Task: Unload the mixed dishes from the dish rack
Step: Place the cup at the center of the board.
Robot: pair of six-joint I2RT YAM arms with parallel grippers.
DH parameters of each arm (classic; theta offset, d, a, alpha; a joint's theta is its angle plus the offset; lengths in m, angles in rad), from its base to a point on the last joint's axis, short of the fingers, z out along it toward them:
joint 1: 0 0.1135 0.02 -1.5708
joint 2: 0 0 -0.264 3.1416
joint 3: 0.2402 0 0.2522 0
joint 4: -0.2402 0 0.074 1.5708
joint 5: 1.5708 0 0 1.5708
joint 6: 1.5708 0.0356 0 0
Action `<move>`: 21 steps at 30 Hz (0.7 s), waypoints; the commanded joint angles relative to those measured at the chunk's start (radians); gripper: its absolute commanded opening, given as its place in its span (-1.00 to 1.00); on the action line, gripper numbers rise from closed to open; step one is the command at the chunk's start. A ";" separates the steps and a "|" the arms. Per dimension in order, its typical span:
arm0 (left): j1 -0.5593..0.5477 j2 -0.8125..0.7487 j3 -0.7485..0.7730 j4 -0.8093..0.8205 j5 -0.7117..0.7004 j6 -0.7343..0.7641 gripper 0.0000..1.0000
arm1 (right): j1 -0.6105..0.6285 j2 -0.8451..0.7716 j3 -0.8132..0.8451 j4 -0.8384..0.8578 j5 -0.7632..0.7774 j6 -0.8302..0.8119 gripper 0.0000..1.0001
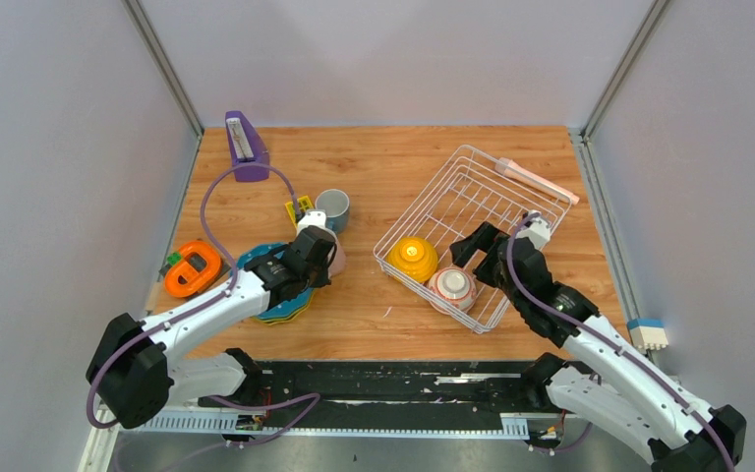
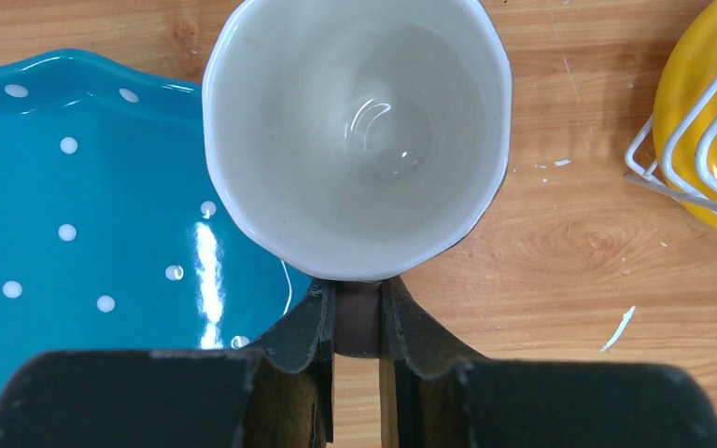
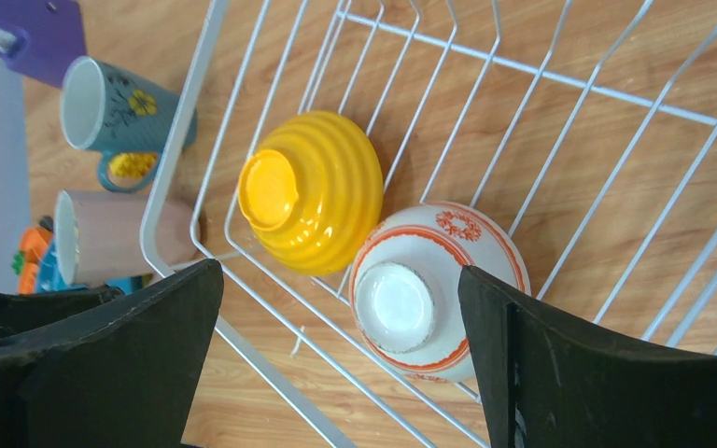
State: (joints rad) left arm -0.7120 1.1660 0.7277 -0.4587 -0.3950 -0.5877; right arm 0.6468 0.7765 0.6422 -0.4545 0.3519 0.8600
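Observation:
My left gripper (image 2: 358, 313) is shut on the handle of the pink mug (image 2: 355, 131), whose white inside faces the wrist camera. From above, the mug (image 1: 335, 260) is at the right edge of the stacked plates (image 1: 283, 307), the teal dotted plate (image 2: 75, 215) on top. A blue mug (image 1: 333, 208) stands behind them. The white dish rack (image 1: 421, 203) holds an upturned yellow bowl (image 1: 412, 257) and an upturned red-rimmed bowl (image 1: 452, 287). My right gripper (image 3: 341, 280) hangs open over the rack, with the red-rimmed bowl (image 3: 434, 289) just inside its right finger and the yellow one (image 3: 317, 191) beyond.
A purple holder (image 1: 246, 147) stands at the back left. An orange gadget (image 1: 194, 268) lies left of the plates, and a small yellow block (image 1: 300, 208) sits by the blue mug. A pink-white bar (image 1: 536, 179) lies on the rack's far rim.

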 commanded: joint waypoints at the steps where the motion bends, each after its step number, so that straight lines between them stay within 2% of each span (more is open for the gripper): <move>1: -0.001 -0.008 0.063 0.099 -0.046 0.006 -0.49 | -0.007 0.082 0.078 -0.059 -0.097 -0.055 1.00; 7: -0.001 -0.015 0.061 0.075 -0.052 0.001 -0.12 | -0.011 0.157 0.108 -0.104 -0.127 -0.070 1.00; 21: -0.001 -0.051 0.044 0.073 0.012 0.007 0.73 | -0.049 0.202 0.099 -0.151 -0.205 -0.092 1.00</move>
State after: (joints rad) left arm -0.7120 1.1538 0.7483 -0.4259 -0.3904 -0.5823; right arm 0.6128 0.9684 0.7082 -0.5953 0.1852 0.7906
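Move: My left fingers still hold the handle of the pink cup; its middle is about 4 cm ahead and 2 cm below. The stacked plates lie some 11 cm to that hand's left, 1 cm back and 6 cm down; the blue mug stands 12 cm straight ahead, 4 cm lower. The white bowl sits in the rack about 11 cm below my open right hand, 1 cm to its left and level with it; the yellow bowl is 6 cm ahead and 8 cm left, equally low. I open my left fingers wide and let go of the pink cup's handle, easing that hand up about 1.5 cm and forward 1 cm. Meanwhile my right hand, fingers kept wide open, sinks some 5 cm towards the white bowl, drawing back about 2 cm and tipping its fingers down by 15 degrees or so. ##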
